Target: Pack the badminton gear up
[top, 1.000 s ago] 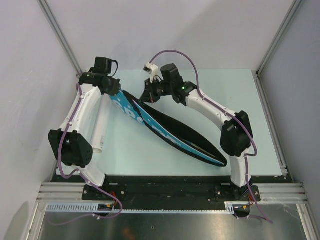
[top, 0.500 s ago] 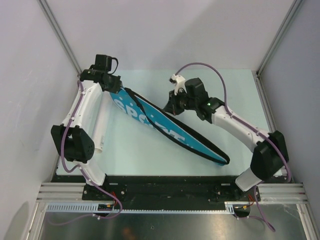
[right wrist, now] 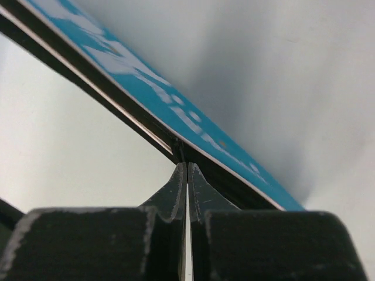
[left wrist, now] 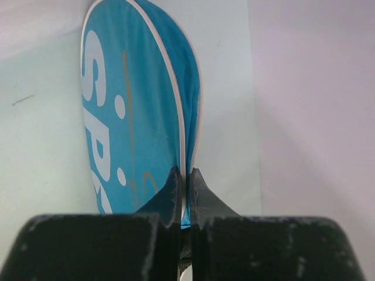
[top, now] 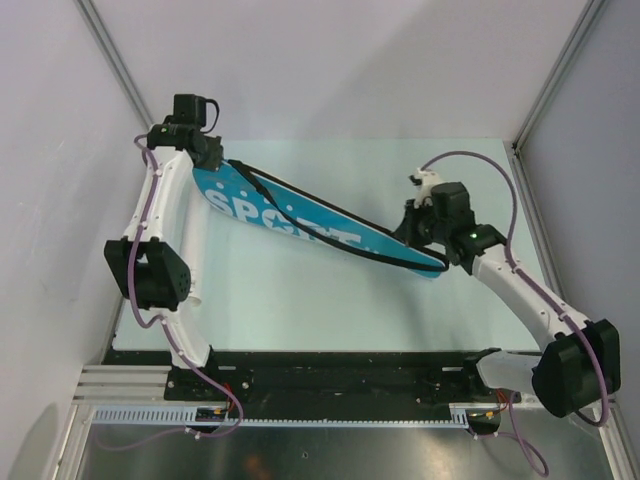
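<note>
The long blue "SPORT" racket bag with black edging stretches across the table from back left to centre right, held off the surface. My left gripper is shut on the rim of its wide end; in the left wrist view the fingertips pinch the bag edge-on. My right gripper is shut at the black zipper edge near the narrow end, and the right wrist view shows its tips closed against the bag's black seam. A white tube lies beside the left arm.
The pale green table is bounded by grey walls at the left, back and right. A metal frame post stands at the back right corner. The arm bases sit on the black rail at the near edge.
My right gripper slid along the bag's black edge from the wide end to near the narrow tip. The bag's narrow end swung toward the back. My left gripper shifted slightly left and back.
</note>
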### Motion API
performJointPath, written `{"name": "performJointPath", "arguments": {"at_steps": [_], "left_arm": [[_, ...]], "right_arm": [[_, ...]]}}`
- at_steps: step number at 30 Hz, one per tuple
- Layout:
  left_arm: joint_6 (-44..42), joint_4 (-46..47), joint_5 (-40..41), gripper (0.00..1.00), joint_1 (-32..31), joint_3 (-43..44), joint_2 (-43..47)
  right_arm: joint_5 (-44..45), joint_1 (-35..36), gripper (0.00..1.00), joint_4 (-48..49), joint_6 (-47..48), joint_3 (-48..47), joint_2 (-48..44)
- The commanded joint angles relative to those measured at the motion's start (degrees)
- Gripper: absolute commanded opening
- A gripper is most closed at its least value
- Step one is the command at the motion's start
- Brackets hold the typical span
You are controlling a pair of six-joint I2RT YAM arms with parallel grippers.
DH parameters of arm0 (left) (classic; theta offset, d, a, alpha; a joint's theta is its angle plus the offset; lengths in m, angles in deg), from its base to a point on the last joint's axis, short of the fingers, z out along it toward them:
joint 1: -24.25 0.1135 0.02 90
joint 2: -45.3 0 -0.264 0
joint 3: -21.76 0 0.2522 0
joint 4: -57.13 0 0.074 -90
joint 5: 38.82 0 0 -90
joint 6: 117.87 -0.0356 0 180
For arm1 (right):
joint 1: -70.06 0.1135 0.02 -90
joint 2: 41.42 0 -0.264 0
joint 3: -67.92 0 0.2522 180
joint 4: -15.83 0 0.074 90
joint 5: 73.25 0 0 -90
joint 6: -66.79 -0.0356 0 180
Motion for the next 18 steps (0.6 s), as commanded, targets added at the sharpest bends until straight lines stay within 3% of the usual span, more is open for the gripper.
{"name": "performJointPath", "arguments": {"at_steps": [1,13,16,18], "left_arm": [[1.6,4.1,9.1,0.0,4.7,6.2,-1.0],[1.3,4.1,8.1,0.0,6.0,6.5,-3.0],[1.2,4.2,6.6,0.0,6.0,6.1,-3.0],[1.2,4.2,5.7,0.0,5.9,5.9,-3.2]], "right_arm": [[6.0,-9.3,0.0,-6.2,-2.7,3.2,-4.2],[3.7,-35.5,0.0,-4.7,-13.1,15.7,-6.9],[-4.2,-35.6,0.0,-1.1,-10.2,16.3,-6.4],[-7.8,-29.2,0.0,3.0,-8.0,15.7,-8.0]]}}
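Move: The bag stretches slantwise between the hands. Its right end, which the right hand is heading for along the zipper edge, lies about 13 cm to the right of that hand, some 7 cm back and 8 cm lower; the bag's left end is roughly 56 cm to its left and 22 cm ahead, about level with it. From the left hand, which already pinches the left end, the right end is some 66 cm right, 30 cm back and 18 cm below, and the white tube 8 cm left, 22 cm back and 20 cm below. The right hand, its shut fingertips at the zipper edge with what seems to be the pull, sweeps about 20 cm to the right and ends past the bag's right end, free of the bag, sinking some 10 cm, mostly in the second half, while it turns about 45 degrees clockwise and tips further down. The left hand keeps its pinch on the bag's left end and draws it the other way, first a little forward and then mainly left, about 6 cm in all. ##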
